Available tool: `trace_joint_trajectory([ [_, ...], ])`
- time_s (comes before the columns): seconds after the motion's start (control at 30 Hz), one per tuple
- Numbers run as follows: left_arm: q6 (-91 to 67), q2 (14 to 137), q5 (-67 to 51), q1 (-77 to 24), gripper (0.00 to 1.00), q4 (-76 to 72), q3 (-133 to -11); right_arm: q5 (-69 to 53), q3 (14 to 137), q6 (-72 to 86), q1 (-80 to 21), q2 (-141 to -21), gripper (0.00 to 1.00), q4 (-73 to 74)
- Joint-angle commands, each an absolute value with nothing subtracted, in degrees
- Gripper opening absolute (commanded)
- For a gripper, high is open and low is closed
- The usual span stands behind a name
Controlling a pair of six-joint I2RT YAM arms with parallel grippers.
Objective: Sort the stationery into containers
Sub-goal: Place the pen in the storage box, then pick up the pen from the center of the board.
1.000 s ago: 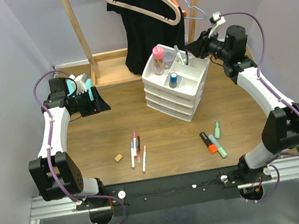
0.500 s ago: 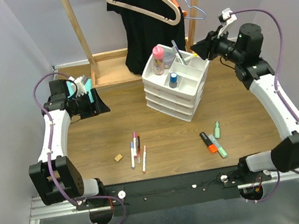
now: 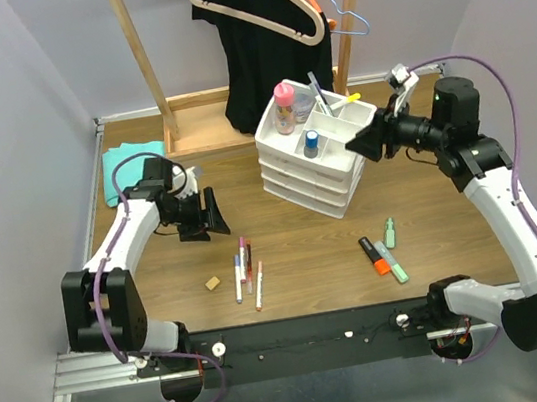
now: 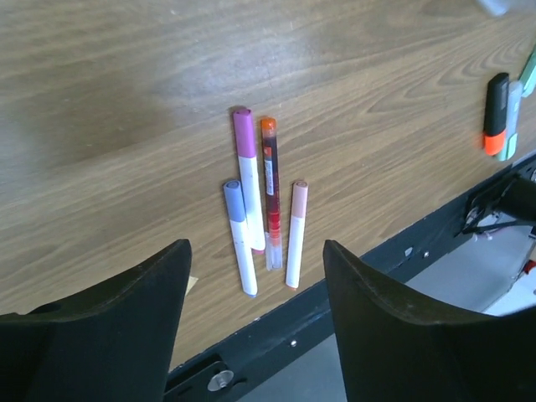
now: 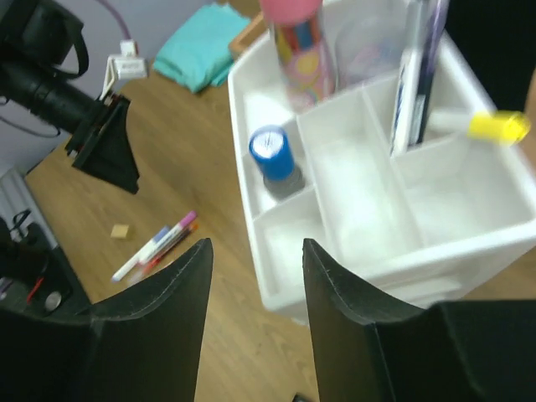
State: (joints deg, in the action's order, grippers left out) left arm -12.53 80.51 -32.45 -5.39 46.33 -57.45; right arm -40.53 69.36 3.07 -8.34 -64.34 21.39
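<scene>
The white organiser [image 3: 322,168] stands mid-table; its tray holds the pink-capped bottle [image 3: 284,106], blue-capped tube [image 3: 311,142], upright pens [image 3: 319,94] and a yellow-capped marker [image 3: 349,99]. Slim pens [image 3: 246,268], a tan eraser [image 3: 212,283], an orange highlighter [image 3: 373,254] and green highlighters [image 3: 392,248] lie on the table. My left gripper [image 3: 212,214] is open and empty, above the table behind the pens [image 4: 264,209]. My right gripper [image 3: 366,143] is open and empty, just right of the organiser [image 5: 239,126]; the tube [image 5: 270,151] and yellow cap [image 5: 498,126] show ahead.
A wooden rack [image 3: 143,68] with hangers and a black garment [image 3: 269,69] stands behind the organiser. A teal cloth [image 3: 125,167] lies at the back left. The table's black front rail [image 4: 352,293] runs just past the pens.
My left gripper moved from the teal cloth toward the pens. My right gripper drew back from the tray top and moved level to the organiser's right side. A yellow-capped marker now shows in the tray.
</scene>
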Motion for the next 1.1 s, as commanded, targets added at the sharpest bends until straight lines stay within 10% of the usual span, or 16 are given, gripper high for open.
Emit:
trace_joint_trajectory([
  [0.0,-14.9,83.8,-29.0,-9.2,0.71,45.3,-56.7,-43.5,65.5,3.8,-8.8,-60.8,0.53,28.8],
  [0.33,-12.8,92.2,-24.4,-14.2,0.5,44.6,-61.1,-40.0,63.4,3.3,-8.8,-58.4,0.52,27.6],
  [1.07,-9.8,102.9,-14.9,-22.7,0.44,45.6,-66.7,-35.7,58.5,5.4,-8.8,-56.2,0.51,23.0],
])
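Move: The purple-capped pen lies with its middle some 4 cm back and 4 cm to the right of my left hand, about 11 cm below. The orange-capped pen is 2 cm to the right of it and a touch nearer me, and the blue-capped pen 4 cm back and 1 cm to the left of it. The wooden block sits 4 cm back and 7 cm left of it. From my right hand the purple-capped pen is roughly 26 cm left, 9 cm back and 33 cm down. I sink my left hand about 8 cm and a good 3 cm to the right, down to the capped end of the purple-capped pen. On the way I swing its fingers some 20 degrees steeper, with a slight clockwise turn, and narrow them from three-quarters open to a little under half. My empty right hand drops about 5 cm and draws back 3 cm by the storage box. ##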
